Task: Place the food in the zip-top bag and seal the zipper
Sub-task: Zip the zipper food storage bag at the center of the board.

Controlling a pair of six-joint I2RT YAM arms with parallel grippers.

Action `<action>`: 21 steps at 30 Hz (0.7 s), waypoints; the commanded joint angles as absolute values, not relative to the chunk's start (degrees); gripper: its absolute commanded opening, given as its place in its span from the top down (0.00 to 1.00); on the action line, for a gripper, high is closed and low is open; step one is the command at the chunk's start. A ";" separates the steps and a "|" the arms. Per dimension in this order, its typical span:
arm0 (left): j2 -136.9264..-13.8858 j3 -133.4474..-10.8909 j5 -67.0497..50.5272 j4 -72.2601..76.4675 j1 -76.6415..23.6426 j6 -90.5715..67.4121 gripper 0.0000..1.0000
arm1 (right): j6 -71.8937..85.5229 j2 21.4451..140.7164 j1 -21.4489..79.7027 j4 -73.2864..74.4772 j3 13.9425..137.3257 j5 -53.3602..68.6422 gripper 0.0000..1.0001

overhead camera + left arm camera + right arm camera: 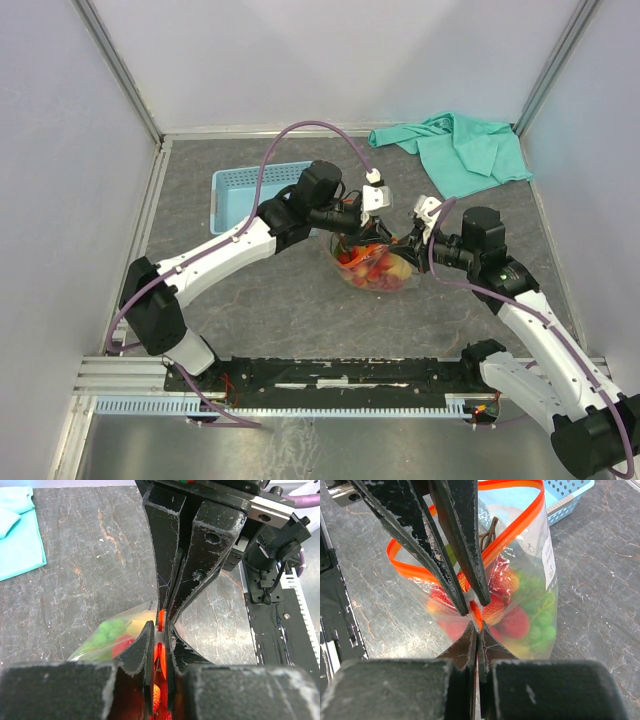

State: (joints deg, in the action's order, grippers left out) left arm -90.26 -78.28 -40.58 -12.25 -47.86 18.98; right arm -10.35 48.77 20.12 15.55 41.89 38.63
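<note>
The clear zip-top bag stands on the table mid-centre, holding the food: red strawberries, green grapes and a yellow fruit. Its orange zipper still gapes in a loop to the left of the pinch. My left gripper is shut on the zipper strip, as seen in the left wrist view. My right gripper is shut on the same strip from the opposite side, tip to tip with the left one, and also shows in the right wrist view.
A light blue lattice basket lies left of the bag and behind it; it also shows in the right wrist view. A teal cloth lies at the back right. Grey walls enclose the table on three sides.
</note>
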 commanded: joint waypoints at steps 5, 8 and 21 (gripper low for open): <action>-88.96 -77.35 -42.88 -10.36 -47.28 14.58 0.72 | -8.97 46.85 19.69 11.56 43.23 39.64 0.98; -89.25 -77.32 -43.10 -9.71 -47.33 13.72 0.68 | -8.75 46.93 19.67 11.43 43.24 39.98 0.98; -90.65 -77.35 -45.86 -6.02 -47.37 9.23 0.65 | -7.54 46.93 19.68 10.22 42.45 40.65 0.98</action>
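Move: Between the left fingertips lies the zip slider, about 1 cm right of that hand's point and level with it. The right fingertips, pinching the zip end, are some 3 cm right of the left hand and 1 cm back. The zip's left end is about 12 cm to its left, 2 cm lower; the bagged food lies roughly 9 cm below, 3 cm back. From the right hand the slider is about 2 cm left and 1 cm ahead. Opening its fingers from nearly shut to a bit under half, the left hand loosens its grip on the slider and stays around it. It dips less than 1 cm, rises again and eases back about 1 cm towards the base, rolling some 5 degrees so its forward side drops. The right hand keeps its pinch on the zip's end. ##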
